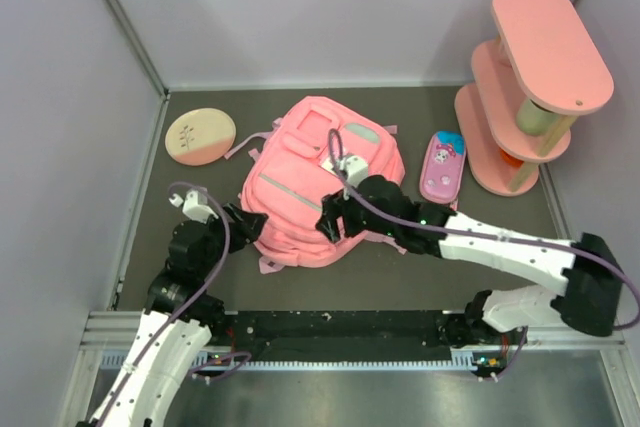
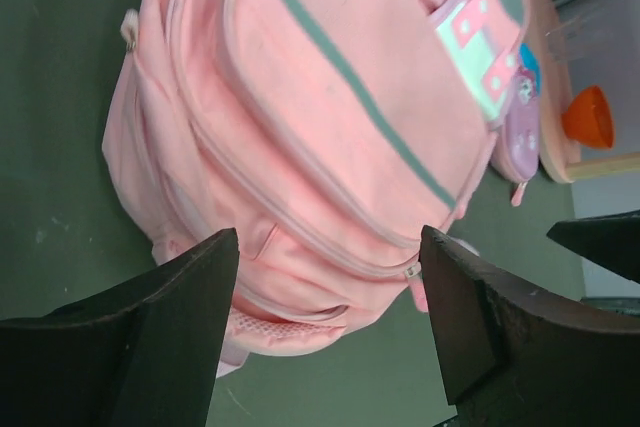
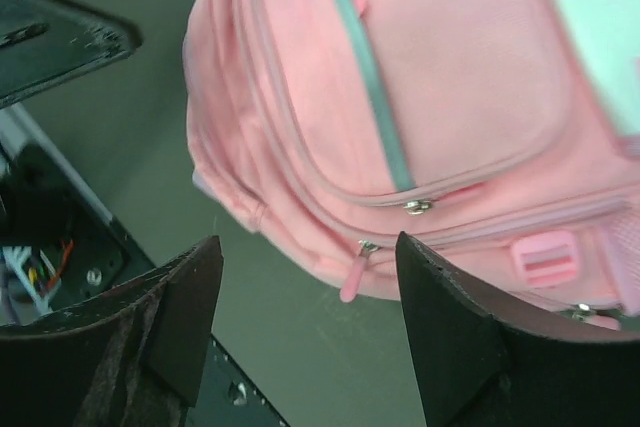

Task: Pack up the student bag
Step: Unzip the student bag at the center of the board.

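Note:
The student bag (image 1: 310,172), a large pink backpack with grey zipper strips, lies flat in the middle of the dark mat. My left gripper (image 1: 243,222) is at the bag's near left edge. In the left wrist view this left gripper (image 2: 328,239) stands open, with the bag (image 2: 330,97) just beyond its tips and nothing between the fingers. My right gripper (image 1: 330,224) is at the bag's near edge, its arm reaching in from the right. In the right wrist view the right gripper (image 3: 308,245) is open too, just short of a pink zipper pull (image 3: 350,283) on the bag (image 3: 440,77).
A small pink cartoon pencil case (image 1: 442,167) lies right of the bag. A pink tiered shelf (image 1: 530,77) stands at the back right, holding an orange item (image 2: 588,117). A round pink-and-cream disc (image 1: 200,137) lies at the back left. Grey walls enclose the mat.

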`<state>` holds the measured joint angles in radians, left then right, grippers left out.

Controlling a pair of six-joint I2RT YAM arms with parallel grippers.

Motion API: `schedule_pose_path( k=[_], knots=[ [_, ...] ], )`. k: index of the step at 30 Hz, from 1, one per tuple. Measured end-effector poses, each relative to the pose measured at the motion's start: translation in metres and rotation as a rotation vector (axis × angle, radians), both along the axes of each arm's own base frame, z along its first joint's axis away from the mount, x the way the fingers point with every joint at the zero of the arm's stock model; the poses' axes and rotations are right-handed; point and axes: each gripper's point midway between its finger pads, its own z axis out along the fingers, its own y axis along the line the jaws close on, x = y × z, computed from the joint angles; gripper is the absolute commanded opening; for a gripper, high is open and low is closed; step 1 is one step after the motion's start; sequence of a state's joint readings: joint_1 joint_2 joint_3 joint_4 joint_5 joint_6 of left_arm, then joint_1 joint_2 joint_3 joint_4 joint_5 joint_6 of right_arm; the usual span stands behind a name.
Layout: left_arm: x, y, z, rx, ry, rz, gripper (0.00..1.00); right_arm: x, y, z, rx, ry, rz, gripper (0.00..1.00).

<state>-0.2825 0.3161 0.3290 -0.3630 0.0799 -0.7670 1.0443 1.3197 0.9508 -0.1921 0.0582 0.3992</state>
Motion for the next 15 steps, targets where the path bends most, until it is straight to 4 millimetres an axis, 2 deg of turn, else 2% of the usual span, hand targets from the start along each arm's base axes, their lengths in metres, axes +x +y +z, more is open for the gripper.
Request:
schedule_pose_path(
  k=[4,7,9,11,15],
  knots=[
    [0.001,0.005,0.04,0.018,-0.076,0.014,0.76,0.022,-0.034,0.035,0.1,-0.085,-0.185,0.71],
    [0.001,0.005,0.054,0.023,-0.095,0.007,0.73,0.05,-0.067,0.038,0.146,-0.068,-0.353,0.7],
    [0.001,0.0,0.052,0.026,-0.076,-0.016,0.73,0.066,-0.088,0.027,0.151,-0.032,-0.452,0.7],
    [-0.003,-0.011,0.042,0.036,-0.031,-0.059,0.73,0.075,-0.103,0.014,0.138,0.004,-0.526,0.69],
    [-0.017,-0.042,0.023,0.074,0.038,-0.17,0.73,0.078,-0.107,0.002,0.163,0.061,-0.59,0.66]
  ],
)
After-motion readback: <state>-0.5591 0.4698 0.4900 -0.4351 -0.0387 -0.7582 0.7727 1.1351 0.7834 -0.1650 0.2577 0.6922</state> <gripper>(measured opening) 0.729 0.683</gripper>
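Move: The main zipper pull at the student bag's near edge lies about 18 cm to the right of the left hand, 3 cm nearer and 8 cm below; the pocket stripe's middle is 6 cm ahead and 9 cm right. From the right hand, the pink buckle on the bag's right side is roughly 10 cm right, 3 cm ahead and 12 cm below; the zipper pull is 2 cm back, 1 cm right and 11 cm down, and the mint flap 15 cm ahead and 4 cm right. The right hand, already open and clear of the bag, sweeps some 11 cm right and 8 cm forward, away from the main zipper pull and towards the bag's right side by the buckle, arching up about 4 cm and sinking back while it swings some 35 degrees clockwise, fingers still open. The left hand, open too, first rises about 5 cm, then sinks partway and shifts about 4 cm right and a little back, towards the zipper pull, turning some 10 degrees clockwise and touching nothing. ##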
